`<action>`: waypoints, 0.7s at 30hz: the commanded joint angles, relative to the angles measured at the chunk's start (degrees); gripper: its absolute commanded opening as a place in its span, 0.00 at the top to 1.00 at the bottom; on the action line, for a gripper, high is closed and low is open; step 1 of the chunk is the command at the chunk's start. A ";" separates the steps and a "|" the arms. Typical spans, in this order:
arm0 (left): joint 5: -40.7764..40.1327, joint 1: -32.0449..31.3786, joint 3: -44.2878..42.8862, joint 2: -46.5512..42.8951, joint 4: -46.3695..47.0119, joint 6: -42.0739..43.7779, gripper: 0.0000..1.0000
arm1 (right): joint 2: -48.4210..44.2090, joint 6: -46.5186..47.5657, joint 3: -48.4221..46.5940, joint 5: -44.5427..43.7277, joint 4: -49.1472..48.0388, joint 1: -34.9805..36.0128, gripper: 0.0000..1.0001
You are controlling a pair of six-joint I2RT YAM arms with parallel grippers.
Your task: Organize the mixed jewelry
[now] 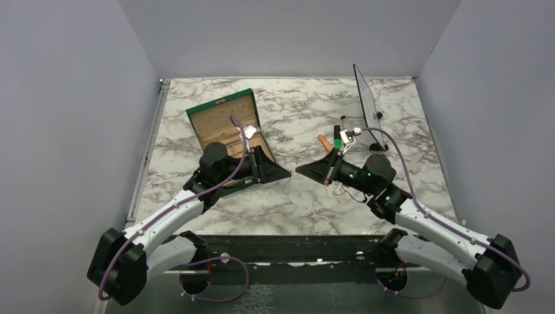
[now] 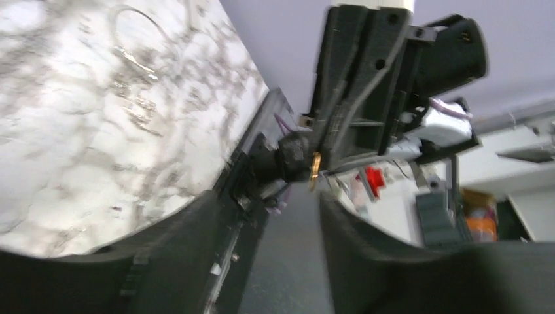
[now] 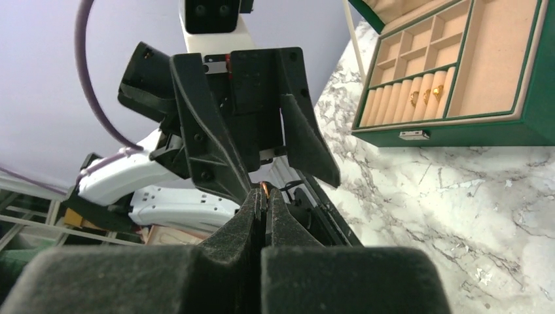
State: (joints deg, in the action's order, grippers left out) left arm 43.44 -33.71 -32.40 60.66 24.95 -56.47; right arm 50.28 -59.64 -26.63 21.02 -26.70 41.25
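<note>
My right gripper (image 3: pixel 264 196) is shut on a tiny gold ring (image 3: pixel 264 190), pinched at its fingertips above the marble. The ring also shows in the left wrist view (image 2: pixel 315 171), just ahead of my left gripper (image 2: pixel 268 197), which is open and empty. In the top view the two grippers point at each other, left (image 1: pixel 278 172) and right (image 1: pixel 307 170), tips nearly meeting. The green box (image 1: pixel 229 127) lies open behind the left arm. Three gold pieces (image 3: pixel 425 95) sit in its ring rolls. A thin pale loop (image 2: pixel 139 36) lies blurred on the marble.
A small orange cylinder (image 1: pixel 322 140) and a green-and-black marker (image 1: pixel 337 136) lie behind the right gripper. A dark upright panel (image 1: pixel 366 98) stands at the back right. The table's black front rail (image 1: pixel 288 243) runs between the arm bases.
</note>
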 commanded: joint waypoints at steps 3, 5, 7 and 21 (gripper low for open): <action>-18.18 7.35 0.11 -10.63 -21.94 9.08 0.23 | 9.58 12.19 -12.96 -1.22 19.72 0.22 0.99; -26.35 8.00 -2.00 -13.85 -30.63 13.55 0.17 | 13.72 13.73 -15.93 -1.81 22.88 0.63 0.99; -35.28 8.14 -4.50 -16.23 -37.84 16.90 0.15 | 17.61 14.84 -18.70 -3.50 25.07 1.75 0.99; -70.58 8.14 -8.66 -28.03 -57.06 26.45 0.14 | 53.81 22.29 -55.87 -32.99 47.11 18.32 0.99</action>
State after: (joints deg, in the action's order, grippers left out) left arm -14.72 -25.82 -40.69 36.62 -26.24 -32.80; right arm 97.56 -40.34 -74.39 -0.71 11.38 56.21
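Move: The small ring already sits in the right hand's shut fingers, and the free slot next to the three stored rings in the ring rolls lies about 12 cm ahead, 19 cm left and 20 cm below. Those stored rings are about 2 cm to the right of that slot. The long compartment is some 19 cm ahead and 12 cm left of the hand. From the left hand the slot is roughly 13 cm ahead, 17 cm left and 20 cm lower. The small ring, still pinched in the right fingertips, is carried left about 14 cm, down about 10 and forward about 7 towards the ring rolls, forward first and then steeply down and left, while that wrist tips the fingers some 40 degrees downward. The left hand, already parted from the ring, opens wider and clears the way leftward and forward, swinging counter-clockwise until its fingers point ahead and down. ##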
